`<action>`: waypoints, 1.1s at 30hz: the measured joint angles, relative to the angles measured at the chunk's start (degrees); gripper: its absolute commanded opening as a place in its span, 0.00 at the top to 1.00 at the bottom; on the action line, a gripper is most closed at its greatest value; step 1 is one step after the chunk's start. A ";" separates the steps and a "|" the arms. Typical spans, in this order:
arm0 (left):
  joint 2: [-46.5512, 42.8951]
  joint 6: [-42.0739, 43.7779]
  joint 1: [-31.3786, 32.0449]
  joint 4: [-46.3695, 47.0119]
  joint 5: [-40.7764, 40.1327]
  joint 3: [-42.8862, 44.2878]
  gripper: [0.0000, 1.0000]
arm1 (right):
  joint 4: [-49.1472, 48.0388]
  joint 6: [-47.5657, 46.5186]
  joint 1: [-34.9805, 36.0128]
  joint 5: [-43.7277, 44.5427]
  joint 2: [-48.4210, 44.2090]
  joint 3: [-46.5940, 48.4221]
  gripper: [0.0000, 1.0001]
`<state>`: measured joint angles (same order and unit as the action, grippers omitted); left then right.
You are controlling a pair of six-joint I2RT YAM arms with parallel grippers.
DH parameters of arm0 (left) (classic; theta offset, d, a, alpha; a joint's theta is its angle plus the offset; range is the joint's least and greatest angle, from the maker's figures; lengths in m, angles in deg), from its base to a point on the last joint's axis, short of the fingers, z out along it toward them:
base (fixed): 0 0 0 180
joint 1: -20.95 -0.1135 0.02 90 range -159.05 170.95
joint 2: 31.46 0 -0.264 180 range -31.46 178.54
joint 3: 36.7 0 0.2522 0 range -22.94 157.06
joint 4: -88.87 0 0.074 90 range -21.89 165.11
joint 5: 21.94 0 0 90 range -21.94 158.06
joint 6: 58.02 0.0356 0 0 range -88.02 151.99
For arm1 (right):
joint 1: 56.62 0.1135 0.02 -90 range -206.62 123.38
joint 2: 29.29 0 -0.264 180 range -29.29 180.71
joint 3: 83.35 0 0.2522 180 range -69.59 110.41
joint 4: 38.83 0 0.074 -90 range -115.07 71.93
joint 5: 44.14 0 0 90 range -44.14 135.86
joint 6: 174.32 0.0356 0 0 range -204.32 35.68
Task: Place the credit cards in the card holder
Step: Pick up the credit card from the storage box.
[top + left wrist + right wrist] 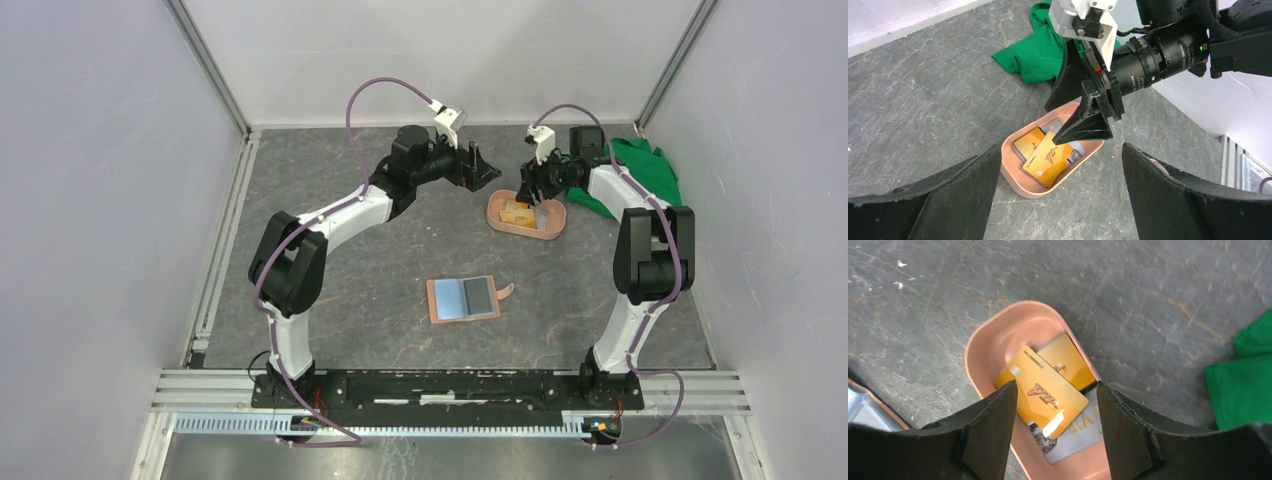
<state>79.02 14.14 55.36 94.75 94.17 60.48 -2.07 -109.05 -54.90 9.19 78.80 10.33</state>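
The card holder [465, 298] lies open on the table's middle, with a light blue card [450, 297] and a grey card [480, 294] on its inner face. Two orange-yellow credit cards [1033, 375] and a grey-white one [1078, 435] lie stacked in a pink tray [978, 350]. My right gripper [1054, 390] is open and hovering above the tray, its fingers standing either side of the top orange card [1045, 160]. My left gripper [1060, 146] hovers wide open and empty just left of the tray [495, 212].
A crumpled green cloth [650, 170] lies at the back right behind the right arm. White walls close in the table on three sides. A corner of the card holder [863, 410] shows at the right wrist view's lower left.
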 measured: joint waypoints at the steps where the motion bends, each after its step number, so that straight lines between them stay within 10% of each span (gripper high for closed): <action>1: 0.00 0.42 0.22 -0.35 -0.07 0.00 0.05 | -0.28 1.16 -0.02 1.38 0.31 -0.44 0.33; 33: 0.07 5.20 3.34 -5.03 -1.62 0.44 0.05 | -5.14 12.90 2.84 13.29 0.87 -9.68 0.32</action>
<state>79.08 19.34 58.71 89.72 92.55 60.92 -7.20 -96.15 -52.06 22.48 79.68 0.65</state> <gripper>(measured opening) 0.952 0.690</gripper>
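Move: The top gold VIP card lies in the storage box about 3 cm back from the right hand, 2 cm to its left and some 8 cm below. The silver card is about 3 cm back and 3 cm right of that hand, the second gold card about level and 3 cm left, both at the same depth; the card holder lies 22 cm back and 15 cm left. From the left hand the VIP card is roughly level, 8 cm right and 21 cm down. Down into the storage box goes the right hand, sinking about 7 cm while drawing back 3 cm onto the top gold VIP card, its open fingertips coming close over it; whether they touch can't be made out. Its wrist turns clockwise and pitches steeper, some 15 degrees each. The left hand, open and empty, eases 2 cm back, right and down beside the box. ##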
